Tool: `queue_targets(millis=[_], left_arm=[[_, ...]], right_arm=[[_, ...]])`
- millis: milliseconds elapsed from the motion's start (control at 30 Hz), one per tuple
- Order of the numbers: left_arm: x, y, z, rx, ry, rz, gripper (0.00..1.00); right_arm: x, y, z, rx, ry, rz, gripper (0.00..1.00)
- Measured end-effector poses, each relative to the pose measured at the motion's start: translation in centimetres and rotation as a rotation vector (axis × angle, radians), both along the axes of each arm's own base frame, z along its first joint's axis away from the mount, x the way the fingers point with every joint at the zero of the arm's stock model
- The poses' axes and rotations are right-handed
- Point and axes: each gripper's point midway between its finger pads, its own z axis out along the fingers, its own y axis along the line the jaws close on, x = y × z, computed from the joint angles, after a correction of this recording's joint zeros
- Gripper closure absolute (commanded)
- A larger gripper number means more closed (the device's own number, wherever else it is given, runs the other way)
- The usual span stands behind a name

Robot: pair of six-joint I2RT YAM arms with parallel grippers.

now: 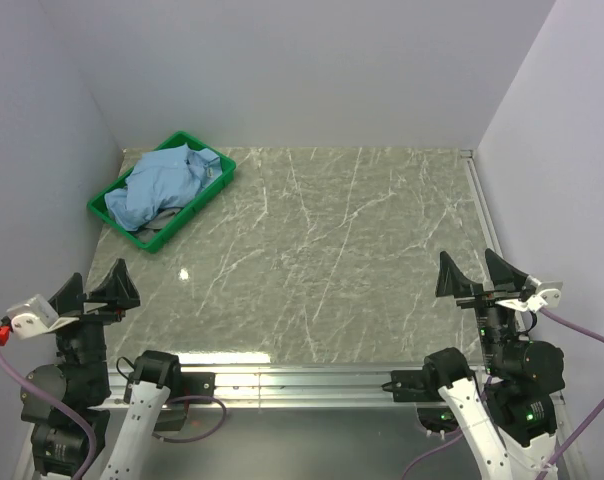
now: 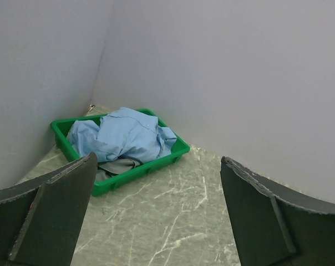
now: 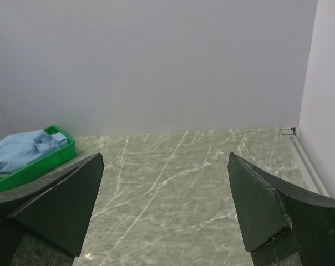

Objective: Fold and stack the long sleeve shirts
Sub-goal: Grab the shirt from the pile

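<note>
A crumpled light blue shirt lies in a green bin at the table's back left corner. It also shows in the left wrist view and at the left edge of the right wrist view. A grey cloth lies under it in the bin. My left gripper is open and empty at the near left edge, well short of the bin. My right gripper is open and empty at the near right.
The marble-patterned table is walled at the back and both sides. A metal rail runs along its right edge. The green bin stands against the left wall.
</note>
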Motion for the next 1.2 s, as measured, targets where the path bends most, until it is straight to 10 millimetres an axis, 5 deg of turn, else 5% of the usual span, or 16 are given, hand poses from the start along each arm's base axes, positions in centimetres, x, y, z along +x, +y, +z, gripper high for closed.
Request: queue_targets(millis=[300, 500, 667, 933, 1200], left_arm=[[0.4, 0.1, 0.2, -0.021, -0.018, 0.009, 0.01], [2.9, -0.7, -0.5, -0.086, 0.038, -0.011, 0.01], [8.3, -2.0, -3.5, -0.143, 0.227, -0.018, 0.01], [18.0, -3.1, -12.1, -0.130, 0.647, 0.066, 0.01], [26.9, 1.8, -15.9, -0.178, 0.740, 0.231, 0.02]], right_arm=[[0.0, 0.5, 0.5, 0.017, -0.018, 0.030, 0.00], [1.6, 2.1, -0.4, 0.036, 0.051, 0.088, 0.00], [3.8, 3.9, -2.6, 0.067, 0.192, 0.142, 0.00], [5.3, 6.6, -5.9, 0.086, 0.379, 0.244, 0.00], [5.1, 8.5, -6.8, 0.105, 0.440, 0.343, 0.00]])
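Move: The blue shirt heaped on the pile lies roughly 46 cm ahead of my left hand, 10 cm to its left and some 31 cm below. The green bin around it is centred at about the same spot, a little lower; the grey shirt peeks out about 8 cm nearer to me than the blue one, level with it sideways. From my right hand the blue shirt is some 43 cm ahead and 72 cm to the left. I swing my left hand out towards the green bin, about 27 cm forward and 16 cm down, tipping the fingers down some 40 degrees and turning them a little left late on, jaws still wide open and touching nothing. Meanwhile my right hand, also open and empty, eases left, down and slightly forward over bare table, dipping its fingers and turning counter-clockwise. ##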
